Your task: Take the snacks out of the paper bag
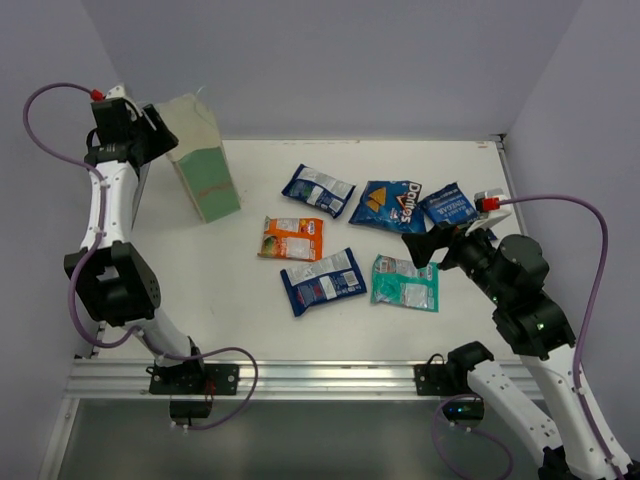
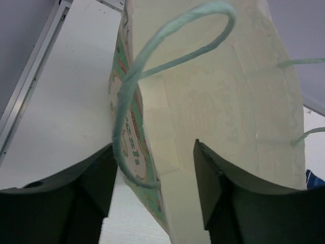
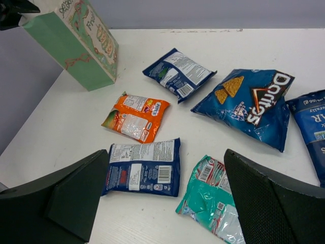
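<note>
The mint-green paper bag (image 1: pixel 205 165) (image 3: pixel 71 46) stands at the back left of the table. My left gripper (image 1: pixel 150 130) (image 2: pixel 155 152) is at its top, jaws open on either side of the bag's upper edge (image 2: pixel 213 101), with a string handle (image 2: pixel 152 56) looping in front. Six snacks lie on the table: Doritos (image 1: pixel 392 205) (image 3: pixel 251 104), a blue chip bag (image 1: pixel 447 205), two blue-and-white packets (image 1: pixel 318 190) (image 1: pixel 322 281), an orange one (image 1: pixel 291 238) and a teal one (image 1: pixel 405 283). My right gripper (image 1: pixel 420 245) (image 3: pixel 165 155) hangs open and empty above the teal packet.
The white table (image 1: pixel 230 300) is bounded by a rail along its near edge (image 1: pixel 320 375) and grey walls at the back and sides. The bag's inside is visible through its open top.
</note>
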`<state>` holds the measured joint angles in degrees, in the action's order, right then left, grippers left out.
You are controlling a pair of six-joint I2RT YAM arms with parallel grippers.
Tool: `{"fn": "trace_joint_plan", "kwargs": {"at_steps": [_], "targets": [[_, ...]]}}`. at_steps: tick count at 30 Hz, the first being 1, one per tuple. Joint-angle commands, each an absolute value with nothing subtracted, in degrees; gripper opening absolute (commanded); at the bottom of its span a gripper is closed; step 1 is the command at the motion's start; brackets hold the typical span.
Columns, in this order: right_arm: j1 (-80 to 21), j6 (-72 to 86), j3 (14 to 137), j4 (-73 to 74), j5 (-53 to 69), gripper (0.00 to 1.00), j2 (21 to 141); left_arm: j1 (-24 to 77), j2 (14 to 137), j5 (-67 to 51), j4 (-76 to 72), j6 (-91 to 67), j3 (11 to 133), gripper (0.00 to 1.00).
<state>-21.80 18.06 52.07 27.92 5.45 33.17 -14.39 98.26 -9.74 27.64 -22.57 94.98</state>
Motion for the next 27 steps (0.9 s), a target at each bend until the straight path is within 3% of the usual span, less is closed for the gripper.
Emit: {"fn": "trace_joint_plan", "kwargs": {"at_steps": [1,2,5,11,16,21,27], "targets": [[-22.0,17.8,54.0,27.4,4.5,0.99,33.1,-15.2,95.1,-6.7,29.4,-21.1,97.6,0.70],[-21.9,17.7,54.4,27.7,4.3,0.99,33.1,-15.4,94.8,-6.3,30.1,-20.9,97.7,0.82],[-22.0,16.9,55.8,28.4,3.6,0.99,33.0,-15.3,93.3,-5.3,31.5,-20.2,98.4,1.00],[-22.0,14.3,61.9,30.8,-1.7,0.99,32.6,-15.4,87.0,-3.5,38.3,-18.5,99.1,1.00],[-22.0,11.9,67.1,31.0,-8.9,0.99,31.6,-15.3,71.3,-3.5,38.0,-16.0,91.3,1.00],[-22.0,7.7,71.5,29.4,-10.4,0.99,30.2,-9.5,56.9,-0.8,35.4,-12.5,86.3,1.00],[-22.1,1.2,74.0,26.2,-14.2,0.99,28.2,-3.8,49.4,5.5,39.2,-8.5,88.6,1.00]]}}
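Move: The paper bag already stands upright to the left gripper's right. Its middle is about 9 cm to the right, some 2 cm ahead and 13 cm below, and a handle loop sits at the half-open fingers. The orange packet lies roughly 29 cm right and 14 cm back, the small navy packet 37 cm right and level, both about 25 cm down. From the right gripper, the bag is some 28 cm ahead, 46 cm left and 18 cm lower. Finish spreading the left fingers fully to let the bag's handle go, holding the left gripper almost in place, then pull it back about 24 cm and up 22 cm away from the bag, tipping the fingers up roughly 30 degrees. Meanwhile lift the empty, open right gripper, swing it right and a little back, away from the bag, tilting it up and turning it clockwise. ##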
